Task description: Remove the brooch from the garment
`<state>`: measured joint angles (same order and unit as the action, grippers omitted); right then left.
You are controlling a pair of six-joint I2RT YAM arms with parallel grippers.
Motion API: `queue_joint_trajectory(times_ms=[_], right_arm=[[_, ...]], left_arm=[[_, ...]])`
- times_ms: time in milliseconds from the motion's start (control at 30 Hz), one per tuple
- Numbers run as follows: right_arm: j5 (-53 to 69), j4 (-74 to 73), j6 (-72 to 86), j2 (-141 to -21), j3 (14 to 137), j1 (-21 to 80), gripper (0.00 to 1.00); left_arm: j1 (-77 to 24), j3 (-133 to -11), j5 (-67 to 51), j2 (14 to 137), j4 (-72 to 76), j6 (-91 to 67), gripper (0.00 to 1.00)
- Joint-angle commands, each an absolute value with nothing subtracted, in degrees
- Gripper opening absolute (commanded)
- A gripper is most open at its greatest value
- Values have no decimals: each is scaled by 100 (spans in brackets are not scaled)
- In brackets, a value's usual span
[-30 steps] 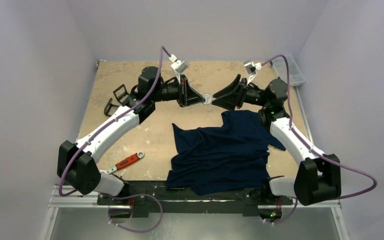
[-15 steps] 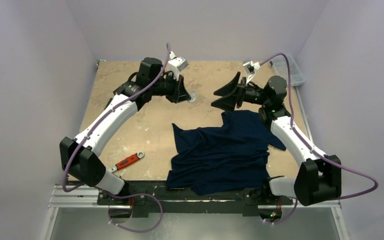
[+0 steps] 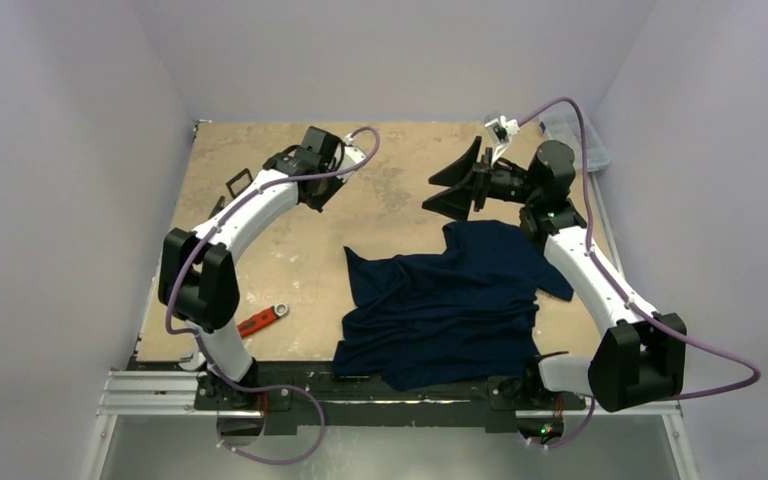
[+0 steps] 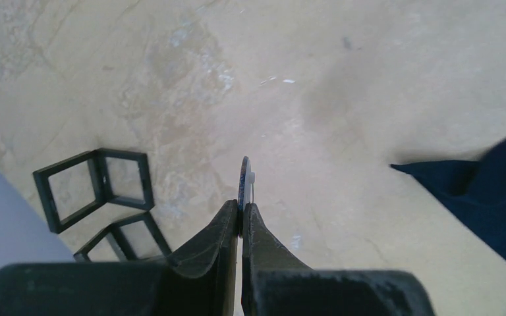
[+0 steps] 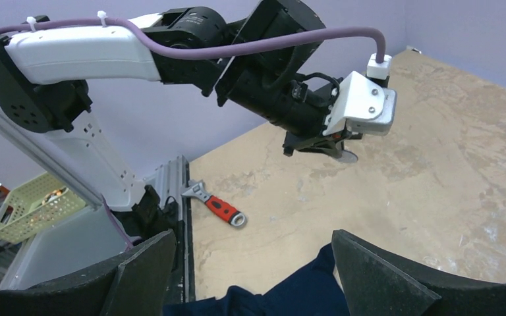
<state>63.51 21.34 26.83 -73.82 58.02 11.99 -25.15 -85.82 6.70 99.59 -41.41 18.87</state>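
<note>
The garment (image 3: 450,300), a dark navy T-shirt, lies crumpled on the table's near right part; a corner of it shows in the left wrist view (image 4: 494,197) and below my right fingers (image 5: 290,293). My left gripper (image 3: 322,190) hovers over the far left-centre of the table, well away from the shirt. It is shut on the brooch (image 4: 244,181), a thin round disc seen edge-on, also visible under the left gripper (image 5: 335,150) as the brooch (image 5: 346,157). My right gripper (image 3: 450,185) hangs above the shirt's far edge, wide open and empty (image 5: 253,240).
A red-handled wrench (image 3: 256,322) lies near the front left. Black wire frames (image 3: 235,185) sit at the left edge, close to the left gripper (image 4: 99,187). A clear bin (image 3: 580,135) stands at the far right corner. A yellow basket (image 5: 29,204) sits off the table.
The two grippers met at the brooch a second ago. My left arm has swung left and back, carrying the brooch away, while the right jaws spread wider and stayed put.
</note>
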Motion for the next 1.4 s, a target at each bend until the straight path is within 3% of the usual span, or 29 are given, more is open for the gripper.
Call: queue_joint_trajectory(times_ms=[0, 400, 800, 1367], right_arm=[[6200, 1825, 2329, -7285, 6012, 1194, 92], [6005, 1519, 2003, -7221, 5976, 1195, 93], [5990, 1488, 2048, -7220, 5936, 1195, 93], [5985, 1367, 2015, -7301, 5974, 1195, 94]], left_arm=[[-2168, -8624, 1498, 10110, -3855, 2738, 0], [-1411, -8592, 2571, 10961, -3066, 3924, 0], [-781, -8850, 2547, 11589, -2871, 4759, 0], [-650, -8739, 2848, 12029, -2049, 5291, 0]])
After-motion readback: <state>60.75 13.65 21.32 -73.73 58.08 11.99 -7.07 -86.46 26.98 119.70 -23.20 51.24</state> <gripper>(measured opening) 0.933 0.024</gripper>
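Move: The left hand, with the brooch already pinched in its tips, has the far black frame about 18 cm to its left, 9 cm ahead and 13 cm below. The near black frame lies about 22 cm left, 4 cm ahead and as low. The garment's near corner lies some 6 cm back, 6 cm right and 14 cm down. From the idle, open right hand, the far frame is roughly 40 cm left, 19 cm ahead and 31 cm below. Keep the brooch pinched in the shut left fingers and carry it away from the garment towards the far black frame: about 20 cm left, with some 10 cm forward and 8 cm down, quick at first, then easing as it nears. Along the way roll the wrist about 35 degrees so the downward-pointing fingertips swing out to the left. ##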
